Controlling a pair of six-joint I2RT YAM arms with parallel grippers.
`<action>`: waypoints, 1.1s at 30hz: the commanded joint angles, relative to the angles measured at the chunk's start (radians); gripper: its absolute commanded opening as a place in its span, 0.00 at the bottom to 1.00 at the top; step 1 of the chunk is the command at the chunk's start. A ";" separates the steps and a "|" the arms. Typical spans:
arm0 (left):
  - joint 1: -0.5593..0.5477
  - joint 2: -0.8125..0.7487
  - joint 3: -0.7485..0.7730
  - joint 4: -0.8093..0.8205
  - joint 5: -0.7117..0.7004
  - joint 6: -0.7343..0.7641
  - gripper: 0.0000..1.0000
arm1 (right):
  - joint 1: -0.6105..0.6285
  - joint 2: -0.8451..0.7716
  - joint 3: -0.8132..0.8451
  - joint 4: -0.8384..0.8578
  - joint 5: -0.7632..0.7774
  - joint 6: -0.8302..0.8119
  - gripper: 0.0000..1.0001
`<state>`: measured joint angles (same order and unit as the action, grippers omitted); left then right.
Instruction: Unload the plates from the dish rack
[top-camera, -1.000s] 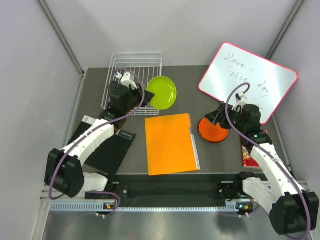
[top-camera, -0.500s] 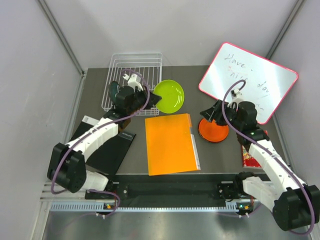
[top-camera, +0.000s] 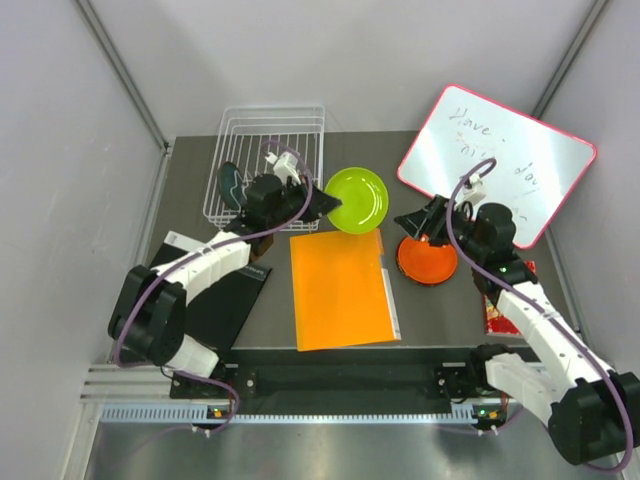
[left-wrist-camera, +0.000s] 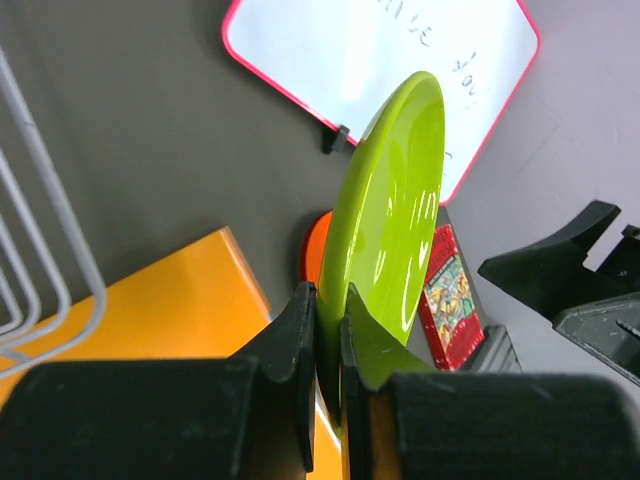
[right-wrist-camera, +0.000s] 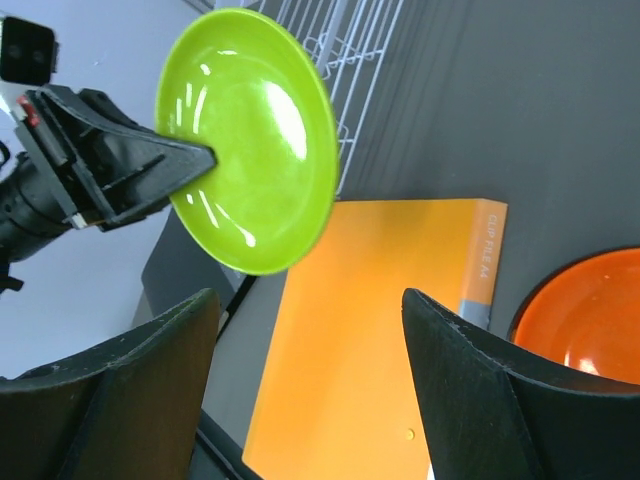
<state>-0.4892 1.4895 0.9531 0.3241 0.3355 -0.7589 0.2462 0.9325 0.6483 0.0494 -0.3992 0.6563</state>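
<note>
My left gripper (top-camera: 333, 207) is shut on the rim of the lime green plate (top-camera: 361, 200), holding it in the air just right of the white wire dish rack (top-camera: 268, 140). In the left wrist view the plate (left-wrist-camera: 392, 210) stands edge-on, pinched between the fingers (left-wrist-camera: 300, 330). A dark teal plate (top-camera: 232, 184) still stands in the rack's left side. The orange plate (top-camera: 428, 260) lies on the table. My right gripper (top-camera: 408, 224) is open just right of the green plate (right-wrist-camera: 250, 140), not touching it.
An orange folder (top-camera: 342, 286) lies mid-table below the green plate. The pink-framed whiteboard (top-camera: 497, 160) leans at the back right. A dark red patterned flat item (top-camera: 503, 310) lies by the right arm. A black mat (top-camera: 215, 300) lies under the left arm.
The left arm has carried the green plate to the right, away from the rack and toward the right gripper. The right gripper has shifted slightly left and stayed open.
</note>
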 joint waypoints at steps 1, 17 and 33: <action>-0.054 0.029 0.030 0.131 0.042 -0.045 0.00 | 0.024 0.025 -0.015 0.138 -0.023 0.031 0.74; -0.146 0.049 0.042 0.184 0.063 -0.071 0.00 | 0.031 0.120 -0.062 0.196 0.022 0.029 0.21; -0.143 -0.098 0.091 -0.181 -0.456 0.334 0.78 | -0.143 -0.028 -0.027 -0.278 0.310 -0.112 0.00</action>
<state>-0.6369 1.4914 0.9634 0.2665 0.1627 -0.6258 0.1707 0.9100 0.5907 -0.1070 -0.1646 0.6144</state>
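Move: The green plate, held by its left edge in the left hand, has its middle about 5 cm to that hand's right and 1 cm ahead, nearly level. From the open right hand it is roughly 12 cm left, 6 cm ahead and 2 cm lower. The orange plate on the table is some 9 cm right of the right hand, 3 cm ahead and 19 cm below; the orange file is 14 cm left, 5 cm back and 20 cm below. Bringing the green plate right some 6 cm and back about 4, the left hand feeds its free edge to the right hand, which sinks about 3 cm, edges forward and shuts on it. The left fingers then open and that hand starts leftward and slightly forward, while the right, still gripping, swings right about 7 cm and down 4 towards the orange plate, turning clockwise some 15 degrees. ##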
